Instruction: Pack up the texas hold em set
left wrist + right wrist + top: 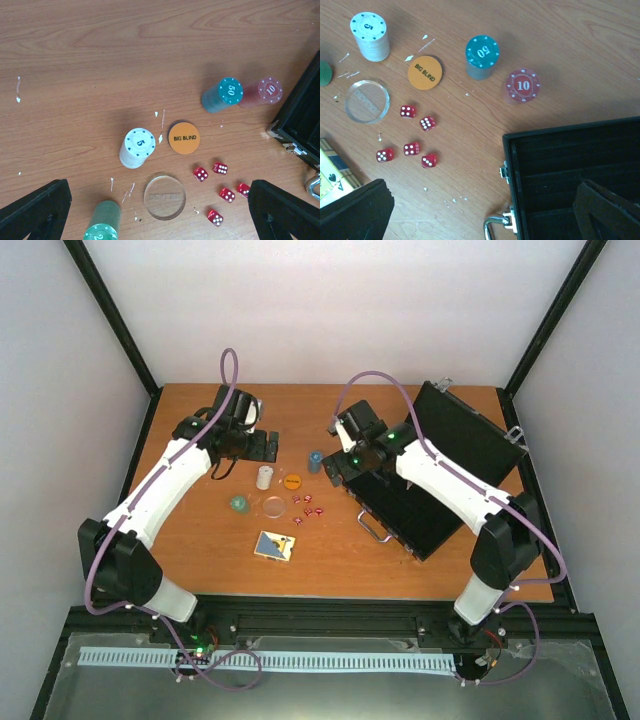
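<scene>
The black case (440, 502) lies open at the right, its lid (470, 430) raised and its metal handle (372, 528) facing the table's middle. Left of it stand the white (137, 147), teal (223, 94), red (262, 92) and green (104, 225) chip stacks. Among them lie the orange "BIG BLIND" disc (184, 137), the clear disc (165, 196) and several red dice (220, 192). A card deck (274, 545) lies nearer the front. My left gripper (160, 210) hovers open and empty above the clear disc. Over the case's near-left corner (510, 145), my right gripper (482, 210) is open and holds nothing.
Small white flecks (161, 137) dot the wooden tabletop (200, 540). Black frame posts and white walls close in the table on the back and both sides. Purple cables loop over both arms.
</scene>
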Motion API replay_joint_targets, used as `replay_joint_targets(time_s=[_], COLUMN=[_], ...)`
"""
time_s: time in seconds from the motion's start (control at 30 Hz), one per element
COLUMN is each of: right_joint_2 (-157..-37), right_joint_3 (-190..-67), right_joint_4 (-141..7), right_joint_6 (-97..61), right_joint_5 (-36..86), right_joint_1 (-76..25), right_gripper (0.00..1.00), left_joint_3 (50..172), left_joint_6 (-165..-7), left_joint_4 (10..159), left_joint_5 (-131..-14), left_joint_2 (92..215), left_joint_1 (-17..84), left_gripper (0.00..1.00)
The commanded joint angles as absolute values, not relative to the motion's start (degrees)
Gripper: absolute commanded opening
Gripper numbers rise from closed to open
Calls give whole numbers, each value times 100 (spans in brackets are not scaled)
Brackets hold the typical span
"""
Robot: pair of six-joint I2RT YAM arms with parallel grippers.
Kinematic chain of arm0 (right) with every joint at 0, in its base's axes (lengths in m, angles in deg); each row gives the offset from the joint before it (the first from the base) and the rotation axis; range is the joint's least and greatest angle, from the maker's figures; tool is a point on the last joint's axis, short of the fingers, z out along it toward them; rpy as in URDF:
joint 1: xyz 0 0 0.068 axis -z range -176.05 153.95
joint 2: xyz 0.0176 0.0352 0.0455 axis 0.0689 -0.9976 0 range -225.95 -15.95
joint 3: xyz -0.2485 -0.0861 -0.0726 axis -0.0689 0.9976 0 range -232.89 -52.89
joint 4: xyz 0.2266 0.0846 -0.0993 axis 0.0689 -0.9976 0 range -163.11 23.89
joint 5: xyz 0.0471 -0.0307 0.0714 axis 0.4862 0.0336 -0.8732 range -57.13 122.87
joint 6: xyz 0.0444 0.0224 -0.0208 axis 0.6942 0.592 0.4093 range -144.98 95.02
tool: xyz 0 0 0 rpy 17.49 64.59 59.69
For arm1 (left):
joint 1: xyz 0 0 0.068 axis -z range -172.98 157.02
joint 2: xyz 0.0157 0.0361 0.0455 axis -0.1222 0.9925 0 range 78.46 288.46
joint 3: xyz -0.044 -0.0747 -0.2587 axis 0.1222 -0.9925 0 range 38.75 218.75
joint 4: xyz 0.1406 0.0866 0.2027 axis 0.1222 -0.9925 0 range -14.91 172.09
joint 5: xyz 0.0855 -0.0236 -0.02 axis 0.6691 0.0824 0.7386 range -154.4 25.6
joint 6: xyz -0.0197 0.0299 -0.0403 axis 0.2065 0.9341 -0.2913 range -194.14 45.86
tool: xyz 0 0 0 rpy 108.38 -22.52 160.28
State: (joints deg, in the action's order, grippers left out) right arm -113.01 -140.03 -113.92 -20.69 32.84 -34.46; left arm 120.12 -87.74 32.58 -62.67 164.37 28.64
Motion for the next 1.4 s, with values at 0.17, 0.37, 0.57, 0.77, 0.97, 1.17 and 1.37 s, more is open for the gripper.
replay_joint_targets(time_s=[0.17, 0.37, 0.57, 0.77, 0.97, 1.17, 1.37], right_joint_2=[-11079, -11509, -12151, -12801, -13260, -13772, -14096], right_joint_3=[-14019, -14245, -14646, -14928, -15067, -15384, -15631], right_joint_4=[-11434, -11459, -11305, -11017, -10839, -10852, -10873], right_joint_6=[-2335, -2320, -2428, -2443, -2379, -2457, -2595], right_joint_5=[3478, 3052, 2943, 2820, 2885, 2962, 3250], right_joint_1=[-3487, -3079, -2910, -2896, -2901, -2890, -2848], right_gripper=[100, 100, 94, 86, 83, 81, 78], left_joint_3=[12264, 12074, 11663, 11617, 11730, 11756, 11755], left_joint_6=[-8691, -8686, -8600, -8779, -8793, -8705, -8673], left_joint_4=[2994, 3014, 3199, 3179, 3104, 3056, 3052], left_joint_5=[-6177, -6171, -5977, -6048, -6069, -5970, -5918], left_joint_2=[16227, 16090, 15899, 15852, 15885, 15931, 16012], left_joint_1=[2890, 2890, 2890, 2890, 2890, 2890, 2890], left_gripper=[100, 100, 100, 100, 100, 100, 100])
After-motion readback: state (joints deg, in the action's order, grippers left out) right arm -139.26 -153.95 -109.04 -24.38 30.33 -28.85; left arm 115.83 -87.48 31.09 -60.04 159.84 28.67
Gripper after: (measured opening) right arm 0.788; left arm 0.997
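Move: The red 10 stack lies about 10 cm ahead of the open right hand, 2 cm to its left and some 15 cm below. The teal 50 stack stands about 6 cm to the left of the red stack and level with it; the big blind button is roughly 6 cm ahead and 13 cm left of the hand, and the open case's tray centres about 2 cm ahead and 16 cm right. From the left hand the red stack is some 8 cm ahead and 16 cm right, 19 cm down. Down and forward together, after a tiny lift, the right hand swoops about 11 cm lower and 9 cm outward onto the red 10 stack, its fingers narrowing by about a fifth but still open around the stack's top, one to each side, without gripping. The left hand eases back and left about 2.5 cm, fingers wide. ##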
